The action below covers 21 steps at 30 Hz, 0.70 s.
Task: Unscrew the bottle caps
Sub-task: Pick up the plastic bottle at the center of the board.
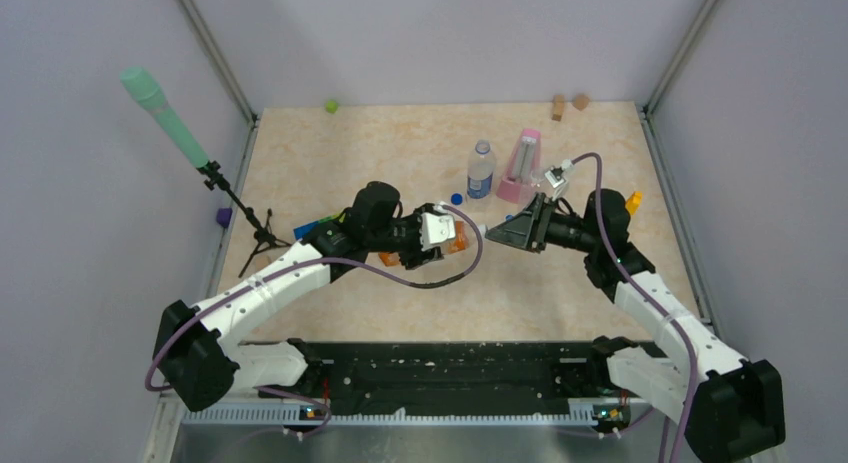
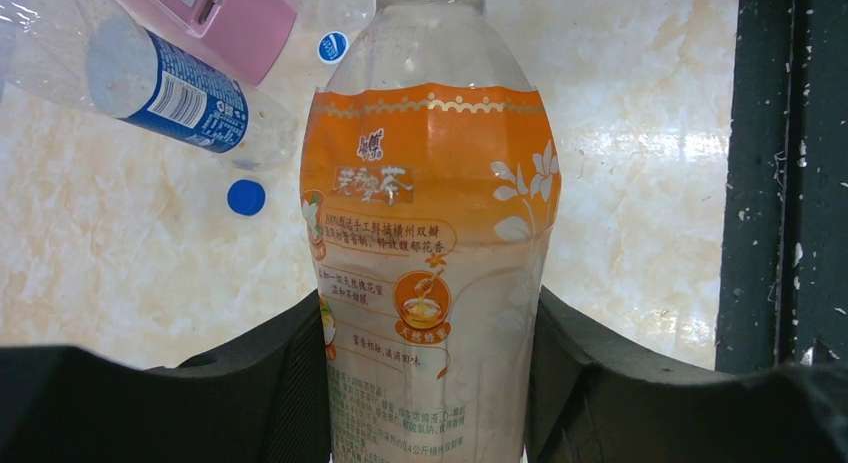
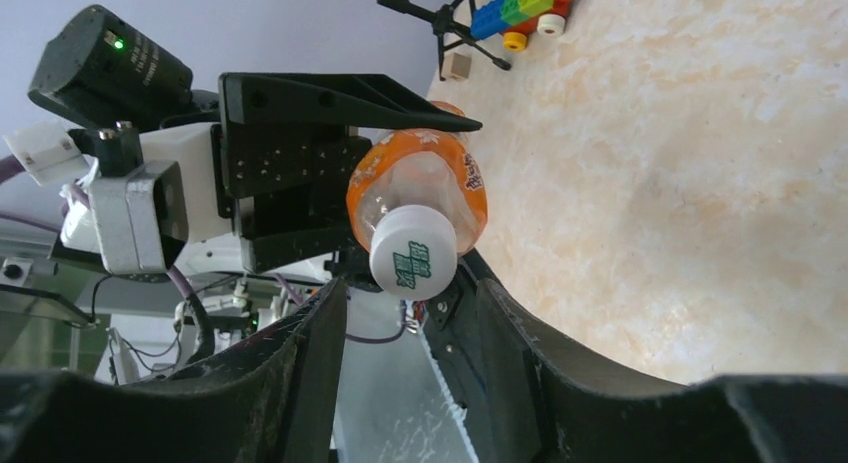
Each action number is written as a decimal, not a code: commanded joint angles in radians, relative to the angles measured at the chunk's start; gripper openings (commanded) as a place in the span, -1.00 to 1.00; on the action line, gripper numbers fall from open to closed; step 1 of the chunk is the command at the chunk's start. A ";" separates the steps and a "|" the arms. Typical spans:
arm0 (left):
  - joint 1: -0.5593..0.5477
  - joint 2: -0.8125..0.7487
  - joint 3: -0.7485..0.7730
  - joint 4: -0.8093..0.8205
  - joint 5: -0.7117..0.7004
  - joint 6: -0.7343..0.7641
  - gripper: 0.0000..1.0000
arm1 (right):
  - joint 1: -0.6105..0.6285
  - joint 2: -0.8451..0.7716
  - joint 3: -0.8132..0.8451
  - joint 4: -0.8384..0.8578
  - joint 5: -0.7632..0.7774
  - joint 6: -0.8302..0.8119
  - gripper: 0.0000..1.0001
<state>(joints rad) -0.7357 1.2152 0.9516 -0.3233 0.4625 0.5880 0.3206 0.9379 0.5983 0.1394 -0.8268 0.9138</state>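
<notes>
My left gripper (image 1: 440, 239) (image 2: 430, 313) is shut on the body of the orange-labelled bottle (image 1: 456, 243) (image 2: 430, 233), holding it level with its neck toward the right arm. The bottle's white cap (image 3: 413, 248) (image 1: 484, 229) sits on the neck, just past the tips of my right gripper (image 1: 506, 230) (image 3: 410, 298). That gripper is open, its fingers (image 3: 300, 353) apart and not touching the cap. A clear bottle with a blue label (image 1: 481, 171) (image 2: 170, 83) stands behind, with a loose dark blue cap (image 1: 456, 197) (image 2: 246, 197) beside it. A white-and-blue cap (image 2: 333, 46) lies by the metronome.
The pink metronome (image 1: 520, 168) (image 2: 240, 18) stands behind the right gripper. A green-headed microphone on a tripod (image 1: 165, 118) is at the left, with coloured toy blocks (image 1: 315, 226) (image 3: 520, 3) near its feet. A yellow object (image 1: 632, 200) lies right; a black rail (image 1: 440, 368) runs along the near edge.
</notes>
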 commanded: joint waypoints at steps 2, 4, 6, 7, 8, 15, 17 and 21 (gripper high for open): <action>-0.005 -0.003 0.000 0.026 -0.004 0.051 -1.00 | 0.010 0.031 0.004 0.148 -0.047 0.064 -0.06; -0.005 0.001 0.001 0.023 0.000 0.054 -1.00 | 0.010 0.041 -0.001 0.170 -0.052 0.073 -0.06; -0.006 0.003 0.000 0.021 0.001 0.056 -1.00 | 0.013 0.052 -0.003 0.196 -0.061 0.084 -0.06; -0.005 0.004 0.000 0.021 0.000 0.058 -1.00 | 0.014 0.063 -0.001 0.208 -0.067 0.089 -0.06; -0.005 0.004 0.001 0.022 -0.001 0.059 -1.00 | 0.016 0.073 0.003 0.210 -0.071 0.088 -0.07; -0.005 0.017 0.012 0.023 0.013 0.060 -1.00 | 0.023 0.114 0.017 0.212 -0.084 0.069 -0.24; -0.006 0.016 0.012 0.023 0.012 0.058 -1.00 | 0.023 0.115 0.016 0.206 -0.084 0.060 -0.39; -0.005 0.019 0.011 0.025 0.008 0.057 -1.00 | 0.025 0.109 0.007 0.213 -0.100 0.042 -0.70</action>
<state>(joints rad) -0.7357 1.2270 0.9516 -0.3229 0.4545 0.6327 0.3283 1.0573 0.5941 0.2840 -0.8860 0.9810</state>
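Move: The white cap of the orange bottle, which the left gripper already holds, sits just off the right fingertips: about 2 cm to the left and 1 cm ahead, at their height. The blue-label bottle stands some 17 cm ahead and 2 cm to the left, its middle 9 cm lower; a loose blue cap lies about 15 cm ahead and 7 cm left, 19 cm below. From the left hand the white cap is roughly 10 cm to the right, 1 cm ahead and 4 cm above. Ease the open right gripper about 1.5 cm left and slightly forward towards the bottle's white cap, rising a touch and then sinking about 1 cm, with barely any wrist turn. Meanwhile narrow the fingers to roughly half their gap, so that the pads bring up on both sides of the cap. With the left gripper, keep the orange bottle held nearly still. ##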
